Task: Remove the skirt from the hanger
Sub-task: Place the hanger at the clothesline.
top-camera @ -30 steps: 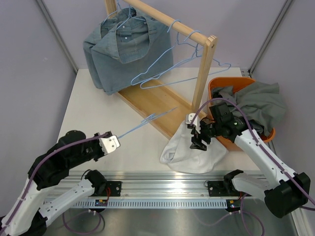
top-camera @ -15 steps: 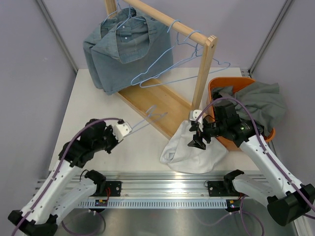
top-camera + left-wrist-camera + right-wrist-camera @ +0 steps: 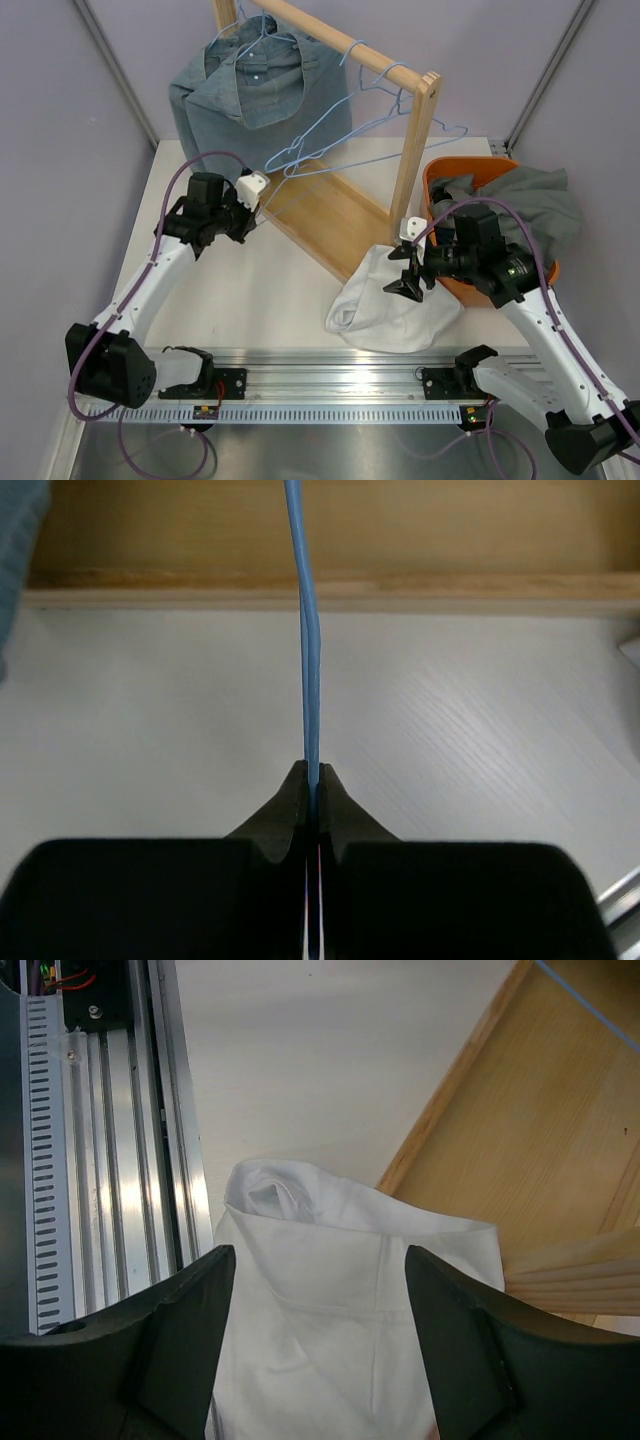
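Observation:
The white skirt lies crumpled on the table in front of the wooden rack, free of any hanger. My right gripper hovers well above it, open. In the right wrist view the skirt fills the gap between the two spread fingers, and nothing is gripped. My left gripper is at the rack's left side, shut on the thin wire of a blue hanger. The left wrist view shows that hanger running straight out from the pinched jaws of my left gripper.
The wooden rack carries denim garments and other blue wire hangers. Its base board lies across the table. An orange basket with grey clothing stands at the right. A metal rail runs along the near edge.
My left arm has swung the blue hanger from the near left of the table down and back to the rack. The right gripper has risen a little, still open over the skirt.

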Controlling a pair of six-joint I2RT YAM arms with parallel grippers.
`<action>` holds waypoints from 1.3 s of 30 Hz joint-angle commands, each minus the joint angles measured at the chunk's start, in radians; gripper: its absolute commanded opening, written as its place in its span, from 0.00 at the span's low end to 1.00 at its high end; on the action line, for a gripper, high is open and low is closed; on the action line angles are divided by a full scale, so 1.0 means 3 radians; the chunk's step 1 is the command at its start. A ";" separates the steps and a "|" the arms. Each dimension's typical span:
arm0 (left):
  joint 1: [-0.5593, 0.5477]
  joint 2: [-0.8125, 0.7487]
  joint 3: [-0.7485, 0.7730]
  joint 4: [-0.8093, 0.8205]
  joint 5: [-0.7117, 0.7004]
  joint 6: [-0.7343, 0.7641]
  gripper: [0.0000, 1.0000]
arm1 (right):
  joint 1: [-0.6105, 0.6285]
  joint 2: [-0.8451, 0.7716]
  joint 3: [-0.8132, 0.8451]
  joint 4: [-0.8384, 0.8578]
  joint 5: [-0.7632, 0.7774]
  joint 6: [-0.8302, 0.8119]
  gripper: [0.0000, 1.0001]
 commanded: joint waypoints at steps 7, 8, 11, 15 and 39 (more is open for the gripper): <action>0.0098 0.0722 0.1244 0.0502 0.0081 -0.0303 0.00 | -0.0083 -0.0056 0.0187 0.0083 -0.0200 0.0197 0.76; 0.0093 0.0773 0.1341 0.0482 0.0092 -0.0349 0.00 | -0.0083 -0.0046 0.0192 0.0088 -0.0200 0.0212 0.76; 0.0098 0.0932 0.1607 0.0512 0.0117 -0.0457 0.00 | -0.0098 -0.0036 0.0197 0.0088 -0.0221 0.0233 0.76; 0.0098 0.1105 0.1822 0.0553 0.0117 -0.0436 0.00 | -0.0098 -0.0026 0.0207 0.0113 -0.0277 0.0284 0.76; -0.0295 0.1832 0.3361 0.0466 0.0342 -0.0405 0.00 | -0.0144 -0.0026 0.0187 0.0159 -0.0400 0.0396 0.75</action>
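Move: The empty hanger is already pinched in the left hand, bound for the bare stretch of clothesline bar some 24 cm ahead, 18 cm right and 28 cm above. The hanging denim garment is about 22 cm ahead, 5 cm right and 15 cm up; the empty hangers on the bar are some 14 cm ahead, 23 cm right and 20 cm up. From the right hand, the bar stretch is about 34 cm ahead, 15 cm left and 21 cm up. The empty hanger, kept pinched in the left fingers, is carried forward and up off the front side of the tray, past the right side of the denim garment. Forward travel then nearly ends and the hand goes up and right towards the bar, some 20 cm up and 16 cm forward in all, the fingers tilting about 20 degrees less downward. ##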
